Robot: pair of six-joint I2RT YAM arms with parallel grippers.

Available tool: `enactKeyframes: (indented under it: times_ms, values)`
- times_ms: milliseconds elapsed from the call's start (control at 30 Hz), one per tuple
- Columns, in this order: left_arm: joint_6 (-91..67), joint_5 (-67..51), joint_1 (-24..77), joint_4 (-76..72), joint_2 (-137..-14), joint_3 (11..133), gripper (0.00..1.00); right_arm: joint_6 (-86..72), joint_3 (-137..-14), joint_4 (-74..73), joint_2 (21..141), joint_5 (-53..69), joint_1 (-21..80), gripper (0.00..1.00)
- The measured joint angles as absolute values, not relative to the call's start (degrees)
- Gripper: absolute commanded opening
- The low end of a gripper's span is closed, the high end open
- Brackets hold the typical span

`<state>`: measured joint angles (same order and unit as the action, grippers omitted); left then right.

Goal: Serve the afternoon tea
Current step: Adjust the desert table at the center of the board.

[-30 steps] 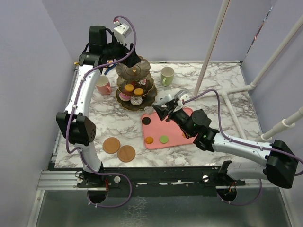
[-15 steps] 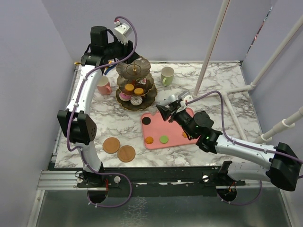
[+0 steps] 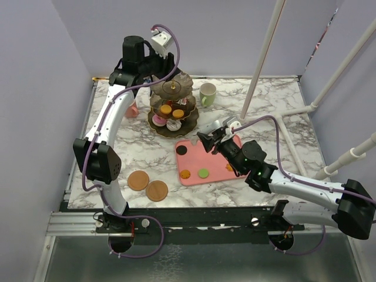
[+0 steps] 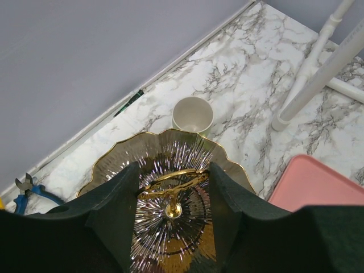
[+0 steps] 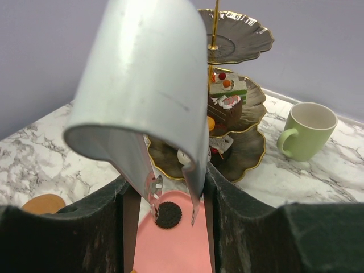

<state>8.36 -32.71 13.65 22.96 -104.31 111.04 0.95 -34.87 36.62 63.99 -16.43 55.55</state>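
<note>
The dark three-tier stand [image 3: 174, 113] stands at the back of the table with toy pastries on its lower tiers. My left gripper [image 4: 173, 190] is above it, shut on its gold ring [image 4: 170, 183], both pads touching the ring. My right gripper [image 5: 169, 190] is shut on silver tongs [image 5: 153, 74], whose tips hang in the air, well above and clear of a dark cookie [image 5: 169, 214] on the pink tray [image 3: 218, 170]. An orange cookie [image 3: 185, 174] and a green one [image 3: 203, 173] also lie on the tray. The pale-green mug [image 3: 207, 93] is right of the stand. The pink mug [image 3: 133, 109] is half hidden behind the left arm. Two brown coasters [image 3: 138, 180] [image 3: 157, 190] lie front left.
Blue-handled pliers [image 4: 28, 187] lie by the back wall, left of the stand. White pipes [image 3: 264, 53] rise at the back right and one runs along the table's right side. Purple walls close in the left and back edges.
My left gripper has shut on the gold ring, and the stand has shifted slightly to the right with it. The right gripper with the tongs has drifted a little right.
</note>
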Motion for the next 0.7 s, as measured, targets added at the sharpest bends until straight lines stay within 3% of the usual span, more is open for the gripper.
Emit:
enactKeyframes:
  times_ms: [433,700]
  values:
    - [0.3,-16.9,16.0,18.2,-97.7,102.0,0.05,1.1,-34.2,33.5,64.2,-16.8,55.5,0.44]
    - [-4.6,-3.0,18.5,14.0,-92.8,95.0,0.0,1.6,-34.2,33.2,68.9,-15.1,55.5,0.44]
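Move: The left hand already holds the gold ring of the tiered stand, whose middle hangs some 18 cm straight below that hand. From the left hand the green mug is about 14 cm right and 7 cm ahead, 31 cm down, and the pink mug about 18 cm left, 3 cm ahead, similarly low. The right hand, still holding the metal tongs, has the pink tray's middle about 3 cm ahead, 4 cm right and 26 cm below; the dark cookie is 6 cm ahead, 8 cm left. Keeping its hold on the stand's ring, the left hand draws the top of the stand left by some 4 cm, with barely any change of height, while the wrist swings about 25 degrees counter-clockwise. The right hand keeps the tongs gripped and sinks about 5 cm towards the pink tray, speeding up and tipping slightly downward. ##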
